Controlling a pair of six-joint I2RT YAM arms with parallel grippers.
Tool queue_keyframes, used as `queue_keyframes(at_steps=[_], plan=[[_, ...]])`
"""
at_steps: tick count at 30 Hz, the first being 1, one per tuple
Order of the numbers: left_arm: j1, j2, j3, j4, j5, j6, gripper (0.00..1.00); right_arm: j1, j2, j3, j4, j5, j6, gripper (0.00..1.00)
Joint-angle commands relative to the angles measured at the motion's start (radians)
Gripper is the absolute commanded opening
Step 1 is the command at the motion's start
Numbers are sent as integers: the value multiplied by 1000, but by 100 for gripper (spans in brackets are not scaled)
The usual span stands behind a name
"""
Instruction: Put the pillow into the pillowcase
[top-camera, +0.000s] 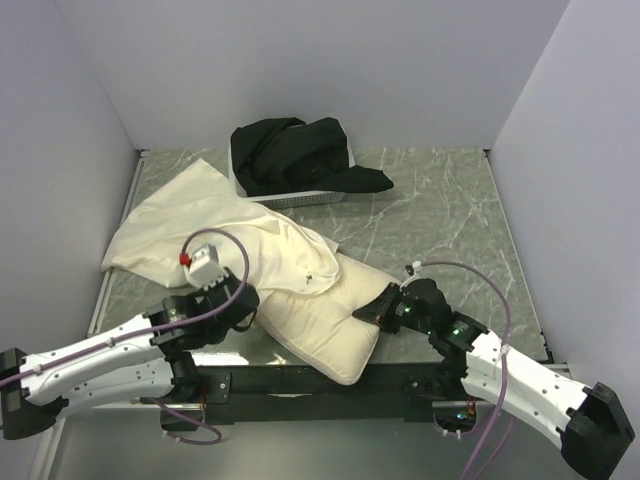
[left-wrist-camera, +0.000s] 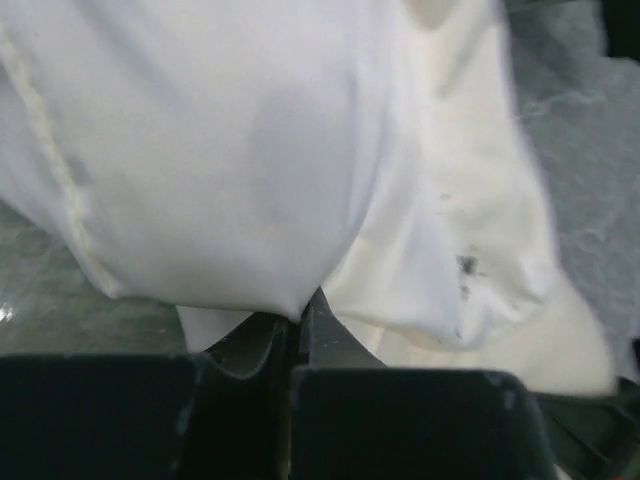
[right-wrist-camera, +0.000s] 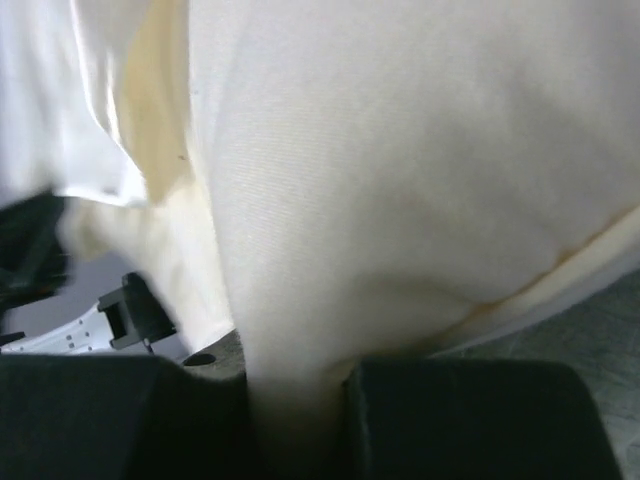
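Observation:
The pillowcase (top-camera: 200, 225), a thin wrinkled cream-white sack, lies across the left of the table. Its near end drapes over the far end of the pillow (top-camera: 330, 320), a plump cream cushion lying slantwise near the front edge; the pillowcase's small dark print shows near its near end. My left gripper (top-camera: 255, 308) is at the pillow's left side. In the left wrist view it (left-wrist-camera: 298, 318) is shut on a fold of the pillowcase (left-wrist-camera: 250, 150), with the pillow (left-wrist-camera: 480, 250) to the right. My right gripper (top-camera: 372, 313) is at the pillow's right edge, and it (right-wrist-camera: 295, 400) is shut on the pillow (right-wrist-camera: 400, 180).
A white basket (top-camera: 310, 198) holding a heap of black cloth (top-camera: 295, 155) stands at the back centre. White walls close in the marbled table (top-camera: 450, 220) on three sides. A black rail (top-camera: 300, 382) runs along the near edge.

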Motion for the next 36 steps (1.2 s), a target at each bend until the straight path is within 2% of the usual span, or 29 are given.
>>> queue_keyframes(at_steps=[1, 2, 3, 4, 5, 7, 8, 10, 11, 14, 17, 19, 24, 28, 32, 35, 36], plan=[[-26, 61, 326, 127, 86, 456, 1, 34, 57, 90, 157, -116, 20, 0], [-31, 95, 463, 98, 98, 484, 1, 45, 69, 99, 166, -138, 31, 0], [-37, 168, 530, 53, 107, 548, 1, 61, 79, 110, 189, -168, 35, 2], [-44, 206, 651, 32, 118, 572, 1, 90, 92, 132, 200, -185, 41, 6], [-47, 274, 710, -3, 107, 569, 1, 104, 99, 145, 206, -196, 40, 16], [-48, 327, 821, -81, 84, 544, 1, 122, 115, 210, 167, -233, 14, 29], [-46, 364, 843, -103, 68, 525, 1, 127, 117, 230, 151, -248, -16, 40], [-41, 390, 880, -120, 40, 492, 1, 130, 102, 271, 101, -279, -59, 54], [-31, 420, 893, -124, 40, 483, 1, 131, 91, 277, 90, -285, -79, 66], [57, 477, 917, -105, 144, 501, 1, 127, 63, 322, -28, -272, -176, 84], [161, 520, 893, -40, 253, 534, 1, 130, 51, 328, -44, -353, -227, 90], [201, 533, 885, -23, 265, 544, 1, 137, 25, 328, -34, -402, -280, 95], [256, 534, 854, 31, 307, 531, 1, 137, -45, 421, -260, -330, -429, 100], [259, 565, 877, -8, 290, 509, 1, 136, -62, 489, -303, -333, -485, 100], [259, 548, 853, 11, 271, 480, 1, 137, -59, 474, -223, -492, -479, 100], [258, 531, 828, 14, 267, 452, 1, 137, -73, 408, -41, -639, -370, 100], [258, 527, 810, 17, 262, 440, 1, 137, -84, 346, 146, -685, -312, 100]])
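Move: The mouth of the pillowcase is already pinched in the shut left fingers; the bare part of the pillow lies about 15 cm to that hand's right, some 4 cm back and 8 cm below, and the basket of black cloth about 28 cm ahead and 9 cm right. The right fingers still hold the pillow's right side: its bare middle lies about 7 cm to their left, level front to back, the case's mouth about 8 cm left and 8 cm ahead. The pillowcase's mouth, still pinched by the left hand, is swung up about 20 cm and to the right, then carried roughly 7 cm forward towards the basket, sinking slightly. The pillow's side comes free of the right fingers, which open wide as that hand goes left and back, then up and farther back, turning nearly 40 degrees counter-clockwise and tipping upward. ##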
